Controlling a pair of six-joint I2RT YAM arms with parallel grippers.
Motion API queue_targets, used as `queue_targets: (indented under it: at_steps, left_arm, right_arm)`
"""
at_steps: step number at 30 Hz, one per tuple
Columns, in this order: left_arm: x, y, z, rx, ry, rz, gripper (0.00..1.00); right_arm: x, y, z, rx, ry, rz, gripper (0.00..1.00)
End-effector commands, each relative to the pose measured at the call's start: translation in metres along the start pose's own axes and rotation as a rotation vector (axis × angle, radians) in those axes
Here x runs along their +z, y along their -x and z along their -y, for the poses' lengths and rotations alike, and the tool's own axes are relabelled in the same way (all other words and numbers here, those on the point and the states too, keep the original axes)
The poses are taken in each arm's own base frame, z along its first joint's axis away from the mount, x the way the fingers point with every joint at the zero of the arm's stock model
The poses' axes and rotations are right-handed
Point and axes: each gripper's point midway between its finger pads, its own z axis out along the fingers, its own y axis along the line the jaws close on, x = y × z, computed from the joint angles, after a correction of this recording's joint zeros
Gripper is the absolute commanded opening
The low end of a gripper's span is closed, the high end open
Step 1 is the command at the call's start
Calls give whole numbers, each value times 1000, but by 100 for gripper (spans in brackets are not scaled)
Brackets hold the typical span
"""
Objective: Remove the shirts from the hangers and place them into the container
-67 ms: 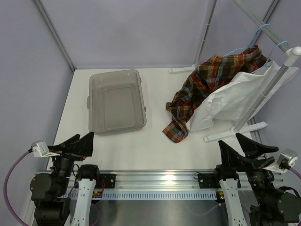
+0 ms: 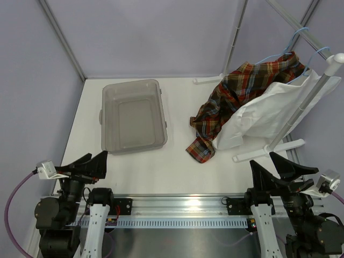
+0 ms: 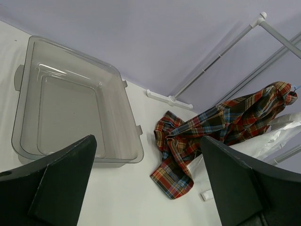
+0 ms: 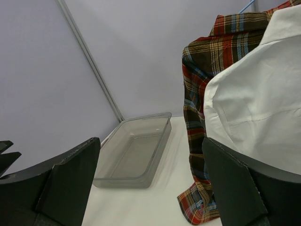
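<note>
A plaid shirt (image 2: 236, 97) hangs from a light-blue hanger (image 2: 290, 45) on the rack at the right, its lower end trailing on the table (image 2: 201, 149). A white shirt (image 2: 269, 110) hangs in front of it on another hanger (image 2: 318, 54). The grey translucent container (image 2: 131, 115) sits empty at the left. My left gripper (image 2: 86, 164) rests open at the near left edge, and my right gripper (image 2: 277, 169) rests open at the near right; neither holds anything. The left wrist view shows the container (image 3: 70, 103) and plaid shirt (image 3: 207, 132); the right wrist view shows the white shirt (image 4: 254, 108).
The white rack pole (image 2: 303, 105) slants across the right side, and its foot bars (image 2: 269, 150) lie on the table near my right gripper. Another rack foot (image 2: 207, 80) lies by the back wall. Purple walls close in the table on three sides.
</note>
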Motion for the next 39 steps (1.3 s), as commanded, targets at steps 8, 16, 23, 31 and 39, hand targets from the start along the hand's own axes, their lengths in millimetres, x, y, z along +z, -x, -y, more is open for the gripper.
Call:
queue_targets:
  at_steps: [8,16,23,31,39]
  left_arm:
    - [-16,-8,-1,-11,-27,23,99]
    - [-16,-20,-19,-20,43,-3,99]
    - [-10,-32,-34,-33,114,-59,99]
    - [19,-72,-53,-67,235,-346,99]
    - [28,-96,-62,-64,277,-510,99]
  right_arm:
    - [-7,-10,4,34,-22,-12,99]
    - [17,-50,37,168,-154,-172,99]
    - [34,-85,59,224,-238,-331,99]
    - [44,-96,80,224,-348,-418,99]
    - [49,-101,85,253,-394,-464,99]
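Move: The white shirt hangs about 27 cm ahead of my right hand, 13 cm to its right and 15 cm lower. The plaid shirt is some 40 cm ahead, about 1 cm right and 22 cm below that hand, and the rack's near foot 23 cm ahead, 15 cm right, 36 cm below. From my left hand the white shirt is roughly 26 cm ahead, 58 cm right and 10 cm lower; the container is 37 cm ahead, 5 cm right, 28 cm below. I bring both empty, wide-open grippers down out of their raised pose. My right hand sinks about 11 cm while reaching some 10 cm forward towards the hanging white shirt, its fingers tipping down over 35 degrees; my left drops about as far with only 4 cm forward towards the container, tipping down similarly, mostly late. Neither touches anything. ##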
